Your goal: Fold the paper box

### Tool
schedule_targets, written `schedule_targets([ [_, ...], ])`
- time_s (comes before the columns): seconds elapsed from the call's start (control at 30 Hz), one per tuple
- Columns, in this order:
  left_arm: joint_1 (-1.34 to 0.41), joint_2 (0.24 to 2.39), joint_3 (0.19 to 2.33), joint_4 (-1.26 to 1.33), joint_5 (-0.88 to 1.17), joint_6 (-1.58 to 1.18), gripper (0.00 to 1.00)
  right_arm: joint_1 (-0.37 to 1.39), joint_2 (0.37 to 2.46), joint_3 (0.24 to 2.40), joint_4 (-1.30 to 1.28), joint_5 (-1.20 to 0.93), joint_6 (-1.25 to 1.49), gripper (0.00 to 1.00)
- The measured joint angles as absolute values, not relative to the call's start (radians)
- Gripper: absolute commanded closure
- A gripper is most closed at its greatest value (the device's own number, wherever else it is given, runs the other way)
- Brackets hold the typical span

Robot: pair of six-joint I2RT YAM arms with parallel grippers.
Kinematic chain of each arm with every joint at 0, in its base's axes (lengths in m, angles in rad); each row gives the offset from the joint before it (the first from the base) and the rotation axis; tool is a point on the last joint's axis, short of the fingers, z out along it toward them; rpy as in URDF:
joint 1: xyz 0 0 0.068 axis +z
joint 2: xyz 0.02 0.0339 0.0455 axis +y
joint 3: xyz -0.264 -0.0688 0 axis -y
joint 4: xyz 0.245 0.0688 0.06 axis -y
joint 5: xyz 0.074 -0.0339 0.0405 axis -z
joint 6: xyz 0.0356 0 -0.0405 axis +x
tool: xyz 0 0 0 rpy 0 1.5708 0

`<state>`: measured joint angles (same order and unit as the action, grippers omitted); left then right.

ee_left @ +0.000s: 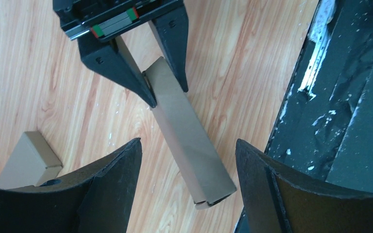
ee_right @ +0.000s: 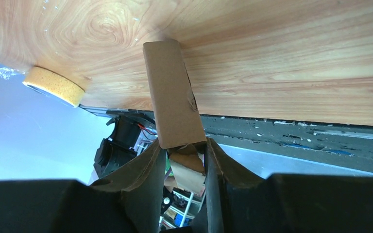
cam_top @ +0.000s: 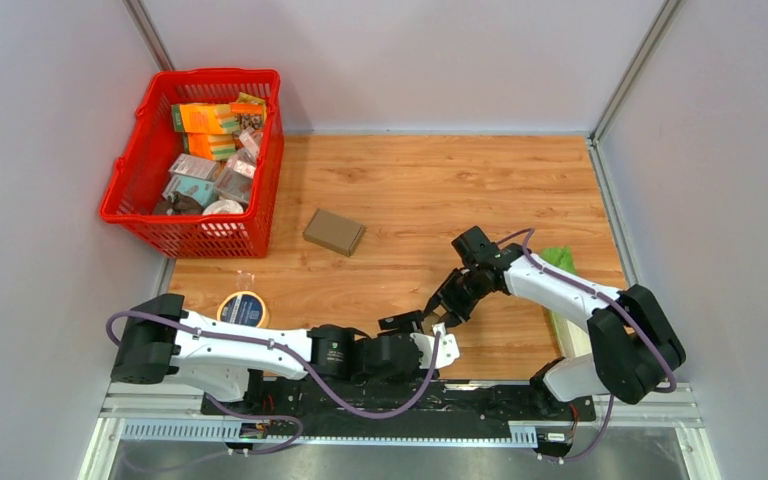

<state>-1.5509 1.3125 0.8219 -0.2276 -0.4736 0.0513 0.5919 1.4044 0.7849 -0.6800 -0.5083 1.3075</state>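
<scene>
The paper box [ee_left: 187, 136] is a long, narrow piece of brown cardboard, tilted above the wooden table. My right gripper [ee_right: 184, 144] is shut on one end of it, with a loose flap [ee_right: 187, 167] showing between the fingers. The left wrist view shows that gripper [ee_left: 169, 97] clamping the box's far end. My left gripper [ee_left: 187, 141] stands wide open, its fingers [ee_left: 119, 179] on either side of the box's free end without touching it. From above, both grippers, left [cam_top: 410, 325] and right [cam_top: 438, 312], meet near the table's front edge, and the box is mostly hidden between them.
A second brown folded box [cam_top: 335, 232] lies mid-table, also seen as a box [ee_left: 29, 162] at the left. A red basket [cam_top: 140, 215] of packets stands at the back left. A tape roll [cam_top: 243, 308] lies front left, a green item [cam_top: 560, 258] at the right. The black base rail [ee_left: 340, 97] borders the front.
</scene>
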Motion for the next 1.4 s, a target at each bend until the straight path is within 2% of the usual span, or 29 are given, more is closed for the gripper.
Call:
schedule_targets([
  [0.4,-1.552,1.391,0.828,-0.146,-0.456,0.051,0.21,0.593,1.406,0.812,-0.748,-0.481,1.318,0.64],
  [0.6,-1.552,1.493,0.828,-0.138,-0.567,0.051,0.23,0.609,1.406,0.812,-0.751,-0.48,1.338,0.64],
  [0.7,-1.552,1.519,0.828,-0.136,-0.617,0.049,0.34,0.616,1.404,0.812,-0.753,-0.476,1.348,0.63],
  [0.73,-1.552,1.526,0.828,-0.136,-0.627,0.046,0.44,0.618,1.401,0.812,-0.754,-0.472,1.354,0.63],
  [0.83,-1.552,1.547,0.828,-0.136,-0.647,0.031,0.6,0.625,1.392,0.812,-0.758,-0.458,1.368,0.59],
  [0.87,-1.552,1.552,0.828,-0.136,-0.653,0.026,0.62,0.626,1.388,0.812,-0.759,-0.453,1.371,0.57],
  [0.97,-1.551,1.555,0.828,-0.129,-0.679,0.01,0.67,0.629,1.38,0.812,-0.772,-0.447,1.374,0.41],
  [1.0,-1.549,1.555,0.826,-0.121,-0.682,0.002,0.68,0.63,1.377,0.812,-0.77,-0.446,1.372,0.29],
  [1.07,-1.548,1.55,0.812,-0.105,-0.683,-0.013,0.69,0.63,1.366,0.812,-0.768,-0.44,1.357,0.13],
  [1.1,-1.545,1.541,0.797,-0.091,-0.682,-0.023,0.69,0.632,1.36,0.813,-0.767,-0.43,1.339,0.01],
  [1.4,-1.452,1.339,0.621,0.006,-0.51,-0.099,0.72,0.613,1.212,0.905,-0.728,-0.392,0.89,0.0],
])
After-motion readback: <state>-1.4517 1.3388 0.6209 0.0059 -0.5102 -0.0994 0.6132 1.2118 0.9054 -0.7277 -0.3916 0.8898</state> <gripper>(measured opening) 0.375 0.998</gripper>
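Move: The paper box being folded is already pinched in the right hand and tilted: its middle lies about 4 cm ahead, 2 cm right and 7 cm below the open left hand, and from the right hand about 1 cm back, 3 cm left and 3 cm below. The finished box sits some 21 cm ahead of the left hand, 17 cm to its left and 11 cm below; the tape roll is about 5 cm ahead, 33 cm left and 11 cm below. While the right hand holds the paper box nearly still, the left eases a little to the right with its fingers wide, then sinks about 5 cm and reaches some 3 cm forward, closing its fingers on the box's two sides. Once that pinch is made, the right fingers open fully and let go, backing off upward about 6 cm and slightly forward as the hand tips up roughly 30 degrees, while the left carries the box about 2 cm to the left. ##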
